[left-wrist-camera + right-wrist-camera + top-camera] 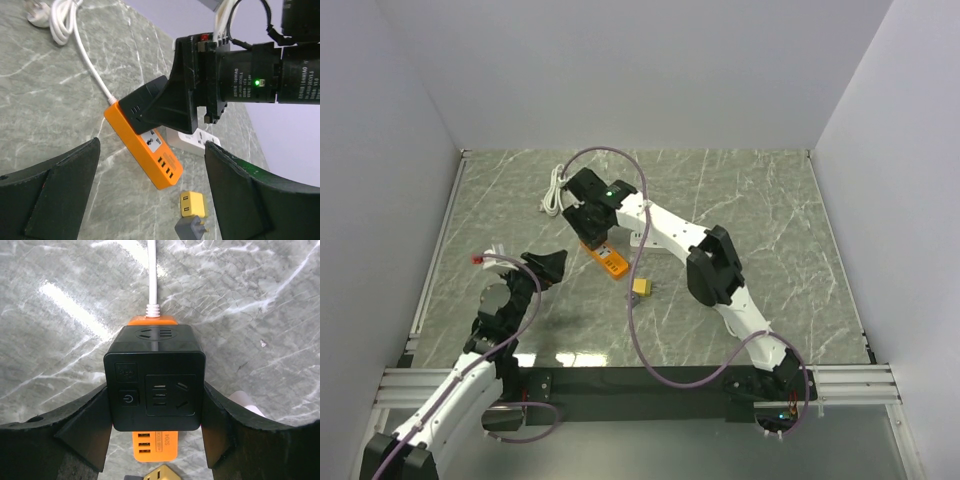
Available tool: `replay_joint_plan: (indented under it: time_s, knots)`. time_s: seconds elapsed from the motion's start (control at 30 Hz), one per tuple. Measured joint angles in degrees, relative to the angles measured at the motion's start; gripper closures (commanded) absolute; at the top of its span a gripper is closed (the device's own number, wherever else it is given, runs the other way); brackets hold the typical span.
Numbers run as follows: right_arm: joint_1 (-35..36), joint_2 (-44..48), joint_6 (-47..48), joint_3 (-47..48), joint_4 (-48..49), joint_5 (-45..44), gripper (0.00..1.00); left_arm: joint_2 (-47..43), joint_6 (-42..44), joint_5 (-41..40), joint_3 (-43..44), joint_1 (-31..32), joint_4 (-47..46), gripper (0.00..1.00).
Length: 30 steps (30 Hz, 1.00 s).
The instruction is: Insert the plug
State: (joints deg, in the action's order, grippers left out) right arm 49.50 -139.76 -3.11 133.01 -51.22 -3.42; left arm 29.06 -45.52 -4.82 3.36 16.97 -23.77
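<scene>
An orange power strip (611, 263) with a white cord lies mid-table; it also shows in the left wrist view (159, 162) and the right wrist view (152, 449). My right gripper (592, 230) is shut on a black cube plug adapter (155, 385), holding it by its sides against the strip's cord end (141, 106). I cannot tell how deep it sits. My left gripper (546, 268) is open and empty, hovering left of the strip, its fingers (60, 185) framing the strip from a distance.
A yellow USB charger (642, 287) and a grey plug (192, 230) lie just beyond the strip's free end. A white power strip (200, 141) lies behind the orange one. The coiled white cord and its plug (556, 190) lie at the back left.
</scene>
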Motion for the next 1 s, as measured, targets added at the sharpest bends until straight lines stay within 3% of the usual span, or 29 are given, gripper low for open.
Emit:
replay_joint_plan:
  time_s: [0.1,0.23,0.37,0.5,0.67,1.0]
  knots:
    - [-0.72,5.22,-0.24,-9.86,7.37,1.9,1.0,3.43,0.96,0.94,-0.35,1.09,-3.61,0.11]
    - [-1.81,10.45,-0.66,-19.56,14.34,5.2,1.0,8.66,2.08,-1.62,-0.35,7.63,-7.13,0.11]
    - [-2.4,10.91,-0.79,-20.48,15.65,6.75,1.0,16.96,2.8,-5.51,-0.33,15.65,-10.73,0.11]
    - [-2.56,10.93,-0.83,-20.74,16.22,7.34,1.0,28.2,2.4,-9.22,1.01,19.37,-13.31,0.09]
    - [-2.58,12.59,-0.9,-24.37,20.0,7.63,1.0,42.14,1.31,-12.68,5.49,22.08,-16.87,0.07]
    - [-2.45,13.75,-0.66,-26.86,22.56,7.23,1.0,52.63,0.28,-16.7,13.05,23.23,-22.49,0.07]
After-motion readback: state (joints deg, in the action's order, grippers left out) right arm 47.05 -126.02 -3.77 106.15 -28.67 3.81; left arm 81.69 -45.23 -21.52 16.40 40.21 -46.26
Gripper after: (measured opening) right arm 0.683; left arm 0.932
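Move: About 11 cm to the left hand's right, 9 cm ahead and 13 cm below is the middle of the orange power strip. The right hand holds the black cube plug over its cable end, the strip's middle being some 3 cm back, 3 cm right and 5 cm below that hand. From the strip's middle, the yellow adapter is roughly 10 cm back and 10 cm right; the white strip is 16 cm right and 4 cm farther out. Swinging about 11 cm right while sinking nearly 10 cm, the left hand comes in towards the orange strip's free part, tipping its fingers down about 15 degrees; then it eases forward some 3 cm and lifts slightly, fingers still wide open. The right hand keeps its grip on the black plug over the strip, shifting barely 1 cm and rolling its left side up about 10 degrees. ##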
